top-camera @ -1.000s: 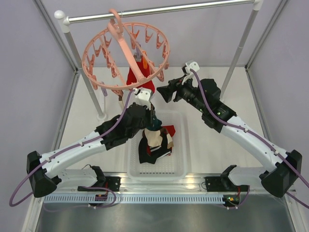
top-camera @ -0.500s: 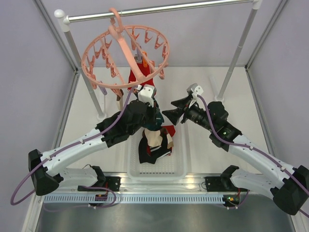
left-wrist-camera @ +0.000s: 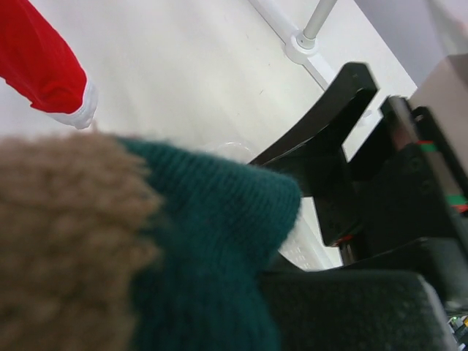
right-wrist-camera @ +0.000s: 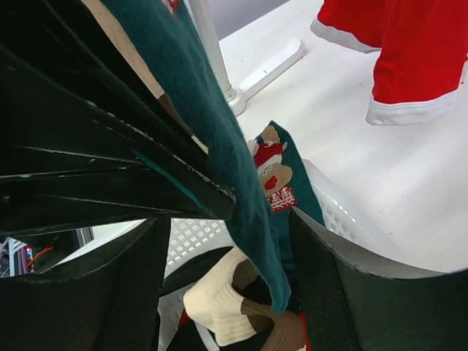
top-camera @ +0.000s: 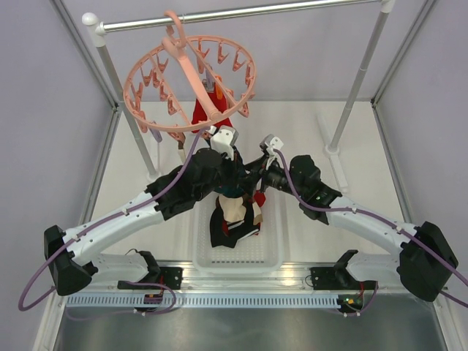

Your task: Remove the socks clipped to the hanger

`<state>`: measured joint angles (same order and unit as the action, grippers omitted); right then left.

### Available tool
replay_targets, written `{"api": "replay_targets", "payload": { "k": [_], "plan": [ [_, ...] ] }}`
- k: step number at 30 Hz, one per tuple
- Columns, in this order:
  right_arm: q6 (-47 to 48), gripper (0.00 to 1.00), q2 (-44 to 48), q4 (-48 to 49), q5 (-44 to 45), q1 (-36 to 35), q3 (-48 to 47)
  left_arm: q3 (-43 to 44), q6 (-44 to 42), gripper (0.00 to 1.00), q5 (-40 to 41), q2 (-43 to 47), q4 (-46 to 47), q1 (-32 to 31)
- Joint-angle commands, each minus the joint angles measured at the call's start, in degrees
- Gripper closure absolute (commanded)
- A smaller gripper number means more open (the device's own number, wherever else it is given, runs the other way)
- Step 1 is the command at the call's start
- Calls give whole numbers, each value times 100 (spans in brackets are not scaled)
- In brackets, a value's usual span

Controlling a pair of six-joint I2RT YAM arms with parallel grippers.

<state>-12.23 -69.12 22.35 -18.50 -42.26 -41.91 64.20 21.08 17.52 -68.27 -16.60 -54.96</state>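
The pink hanger (top-camera: 191, 79) hangs from the rail, with a red sock (top-camera: 207, 115) still clipped under it. My left gripper (top-camera: 232, 181) is shut on a dark teal sock (right-wrist-camera: 227, 161) with a brown part, held over the basket. In the left wrist view this teal sock (left-wrist-camera: 212, 227) fills the lower left of the frame, and the red sock (left-wrist-camera: 44, 66) hangs beyond it. My right gripper (right-wrist-camera: 230, 292) is open; the teal sock's loose end hangs between its fingers (right-wrist-camera: 110, 292). In the top view the right gripper (top-camera: 254, 180) sits tight against the left one.
A white basket (top-camera: 272, 245) below both grippers holds several socks, among them a patterned teal one (right-wrist-camera: 278, 175) and a beige-brown one (right-wrist-camera: 219, 307). The metal rail (top-camera: 241, 14) and its posts (top-camera: 358, 80) frame the space. A rack foot (left-wrist-camera: 300, 47) lies on the table.
My right arm has swung in from the back right toward the left gripper and now straddles the teal sock. The left gripper has stayed shut on that sock, shifting only slightly.
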Motion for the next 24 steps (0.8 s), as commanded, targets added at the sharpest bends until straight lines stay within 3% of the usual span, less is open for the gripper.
{"api": "replay_targets", "payload": {
  "k": [1,3,6,10,13,14,17,20,24],
  "plan": [
    [98,31,-162,524,180,-107,-159,294,203,98,-214,24,139,64],
    [80,33,-286,595,294,-168,-177,294,230,98,-257,42,131,64],
    [89,47,-400,648,689,-291,-212,277,274,98,-301,94,140,64],
    [37,86,-365,753,1322,-397,-125,180,326,98,-328,269,122,64],
    [-25,99,-304,797,1778,-484,-72,136,318,86,-424,454,78,73],
    [-25,99,-277,797,1815,-502,-63,119,292,74,-459,525,78,64],
    [-69,99,-251,745,2289,-529,-80,22,265,53,-495,841,-36,73],
    [-104,99,-216,718,2597,-546,-72,-66,247,44,-547,1157,-203,73],
    [-139,99,-251,674,2729,-538,-142,-145,274,42,-758,1465,-396,73]
  ]
}}
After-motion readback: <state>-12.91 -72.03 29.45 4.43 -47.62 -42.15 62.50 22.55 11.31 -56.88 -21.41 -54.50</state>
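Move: The dangling end of the green sock hangs between the right hand's open fingers, about 1 cm ahead of that hand, 2 cm to its left and 2 cm below. From the same hand, the red sock hangs some 11 cm ahead, 9 cm left and 5 cm higher; the sock pile in the white basket lies about 5 cm back, 4 cm left and 22 cm below. From the left hand, already gripping the green sock, that end lies roughly 1 cm ahead, 3 cm right and 3 cm below. Down about 2 cm and slightly left, the right hand eases around the green sock's lower end and pinches it shut, then carries it some 3 cm forward and 3 cm up, turning clockwise nearly 20 degrees. Once that grip has closed, the left hand opens more than halfway, lets go of the sock and withdraws back, up and left, about 6 cm in all. ##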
